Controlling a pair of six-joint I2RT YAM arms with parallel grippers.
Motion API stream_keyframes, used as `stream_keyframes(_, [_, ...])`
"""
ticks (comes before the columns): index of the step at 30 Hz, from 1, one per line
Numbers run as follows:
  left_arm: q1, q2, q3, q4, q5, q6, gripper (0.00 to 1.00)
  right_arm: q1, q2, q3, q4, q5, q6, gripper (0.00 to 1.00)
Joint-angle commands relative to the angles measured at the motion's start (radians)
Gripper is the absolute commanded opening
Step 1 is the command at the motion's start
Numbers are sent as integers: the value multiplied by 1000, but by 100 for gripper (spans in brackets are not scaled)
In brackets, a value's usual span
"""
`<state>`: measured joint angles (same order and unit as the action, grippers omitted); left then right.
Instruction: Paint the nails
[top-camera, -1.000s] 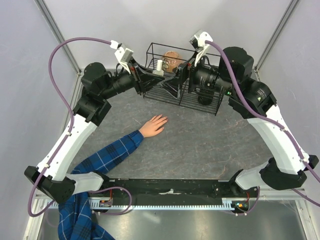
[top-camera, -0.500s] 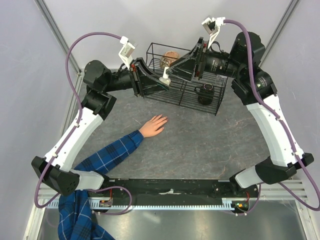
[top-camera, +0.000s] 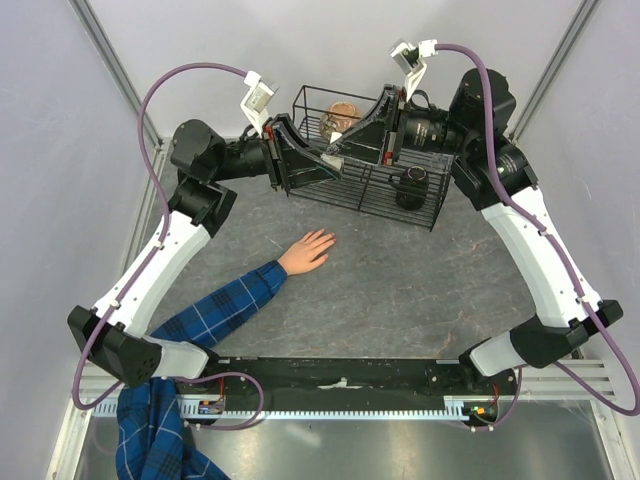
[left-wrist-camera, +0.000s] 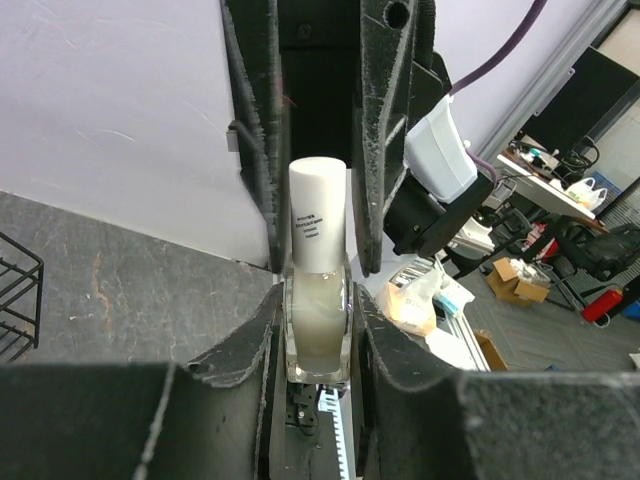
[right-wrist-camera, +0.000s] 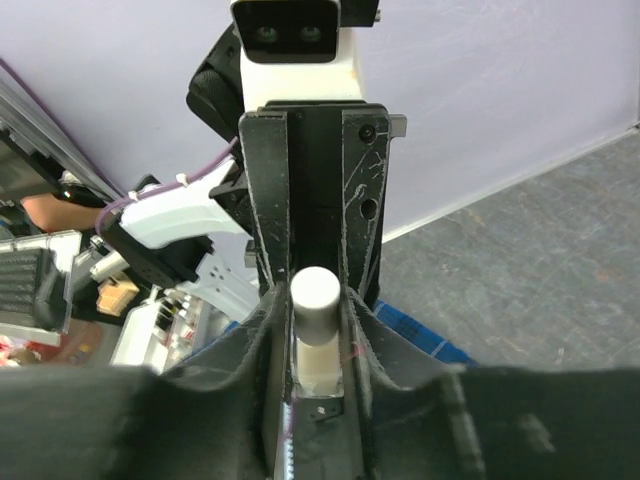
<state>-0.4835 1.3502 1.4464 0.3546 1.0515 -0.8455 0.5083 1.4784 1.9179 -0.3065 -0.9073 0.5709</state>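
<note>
A small clear bottle (left-wrist-camera: 318, 325) of pale liquid hangs in the air above the wire basket, and my left gripper (left-wrist-camera: 318, 300) is shut on its glass body. Its white cap (right-wrist-camera: 315, 292) points at my right gripper (right-wrist-camera: 315, 310), whose fingers (left-wrist-camera: 375, 150) press on the cap from both sides. From above, the two grippers meet nose to nose at the bottle (top-camera: 335, 153). The light skin-coloured hand (top-camera: 308, 250) lies flat on the table below them, fingers pointing to the back right. Its nails (top-camera: 331, 238) are too small to make out. A blue plaid sleeve (top-camera: 225, 305) runs to the near left.
A black wire basket (top-camera: 432, 205) stands at the back of the table, under the grippers. It holds a black mug (top-camera: 412, 185) and a brown object (top-camera: 341, 117). Grey walls close in the back and both sides.
Both arms rose and swung their grippers together above the basket. My right gripper went from open to closing in on the white cap. The hand has not moved.
</note>
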Motion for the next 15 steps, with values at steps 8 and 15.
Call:
stream_keyframes(8, [-30, -78, 68, -250, -405, 386, 2, 77, 48, 140, -243, 350, -219, 0])
stream_keyframes(15, [-309, -48, 104, -266, -994, 919, 2, 518, 221, 461, -769, 1541, -286, 0])
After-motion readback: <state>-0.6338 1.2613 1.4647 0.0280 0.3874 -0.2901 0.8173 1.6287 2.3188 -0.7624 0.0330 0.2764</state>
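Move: The white cap stands up out of the polish bottle, whose glass the left fingers already hold; its middle is about 3 cm above the left hand. It lies right between the right hand's still-parted fingers, with the bottle body some 3 cm straight below them. From the left hand, the mannequin hand lies roughly 5 cm ahead, 6 cm left and 46 cm below. The wire rack is about 25 cm ahead, 9 cm right and 41 cm below. The cap is pinched from the right as the right fingers shut on it, while the left keeps its hold on the bottle's glass. Then both hands swing forward together, about 5–6 cm, turning against each other: the right clockwise and the left counter-clockwise, each some 35 degrees, in the tightening sense for the cap. ##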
